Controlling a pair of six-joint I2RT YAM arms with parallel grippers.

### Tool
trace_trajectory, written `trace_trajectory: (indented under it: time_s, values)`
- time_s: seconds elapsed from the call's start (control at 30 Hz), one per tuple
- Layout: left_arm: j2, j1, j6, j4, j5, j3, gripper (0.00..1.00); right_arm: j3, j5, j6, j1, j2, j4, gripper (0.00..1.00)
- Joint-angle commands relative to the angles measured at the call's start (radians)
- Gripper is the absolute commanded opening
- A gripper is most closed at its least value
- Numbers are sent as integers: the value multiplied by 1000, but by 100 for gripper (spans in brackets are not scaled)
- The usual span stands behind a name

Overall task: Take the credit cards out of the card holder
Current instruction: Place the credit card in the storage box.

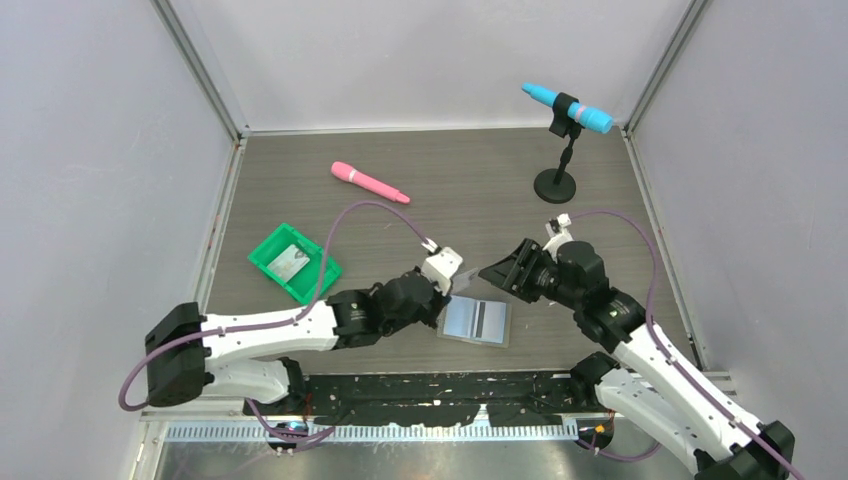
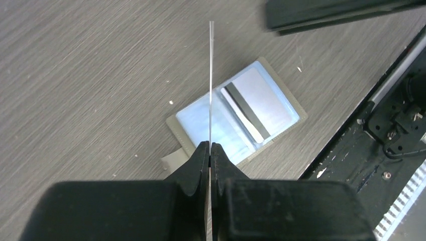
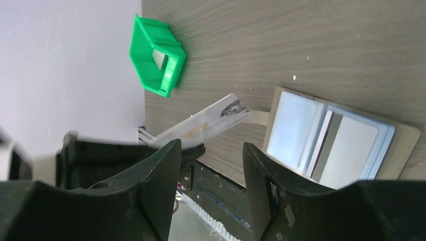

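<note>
The card holder (image 1: 476,321) lies open and flat on the table, its pale blue pockets up (image 2: 236,118). One of the credit cards, with a dark stripe (image 2: 253,108), sits in its right-hand pocket (image 3: 346,153). My left gripper (image 2: 210,145) is shut on another credit card (image 2: 210,75), seen edge-on above the holder. In the right wrist view that card (image 3: 206,123) is white with faint print and sticks out from the left gripper's black body. My right gripper (image 3: 211,145) stands open with nothing between its fingers, just right of the held card (image 1: 497,272).
A green tray (image 1: 295,262) with a card lying in it (image 1: 290,262) stands to the left near the wall. A pink microphone (image 1: 369,182) lies at the back. A blue microphone (image 1: 567,107) on a black stand (image 1: 555,185) is at the back right.
</note>
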Motion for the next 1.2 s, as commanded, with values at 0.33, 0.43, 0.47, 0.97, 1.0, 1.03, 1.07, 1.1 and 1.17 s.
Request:
trace_trajectory:
  time_s: [0.33,0.43,0.47,0.97,1.0,1.03,1.07,1.1,1.17]
  values:
    - [-298,591,-283,-276,366,-44,0,-29,-6,-207,-4,-137,137,80]
    - [-367,768,-312,-338,471,-41,0,-48,-30,-206,-4,-126,146,87]
    - [-386,834,-320,-374,480,-34,0,-52,-40,-203,-5,-124,156,91]
    - [-391,1508,-349,-616,587,34,0,-81,-91,-221,-4,-112,159,100]
    - [-369,1526,-350,-617,594,34,0,-80,-92,-225,-4,-113,158,100]
    - [-344,1538,-352,-618,599,34,0,-80,-95,-232,-4,-113,157,100]
    - [-322,1551,-355,-616,607,34,0,-79,-96,-236,-4,-114,157,99]
    - [-295,1560,-357,-608,621,32,0,-79,-96,-240,-4,-115,153,99]
    - [-236,1575,-362,-583,651,28,0,-78,-93,-246,-4,-118,148,100]
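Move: The left gripper already holds a credit card; the green storage box lies about 12 cm ahead of it, some 36 cm to its left and 13 cm below. The card holder is about 5 cm to its right, 1 cm back and 14 cm below; the pink microphone is about 31 cm ahead, 19 cm left, at table level. From the empty right gripper the box is some 7 cm ahead, 42 cm left and 15 cm below. Sweep the left gripper about 35 cm left and some 10 cm forward, the forward part early, away from the card holder to over the storage box, arching up 4 cm and sinking back. Turn it roughly 70 degrees counter-clockwise, tipping the fingers farther down, and keep the card pinched. Lift the empty right gripper about 4 cm, tipping its fingers up, then sink most of the way back while opening it fully. ##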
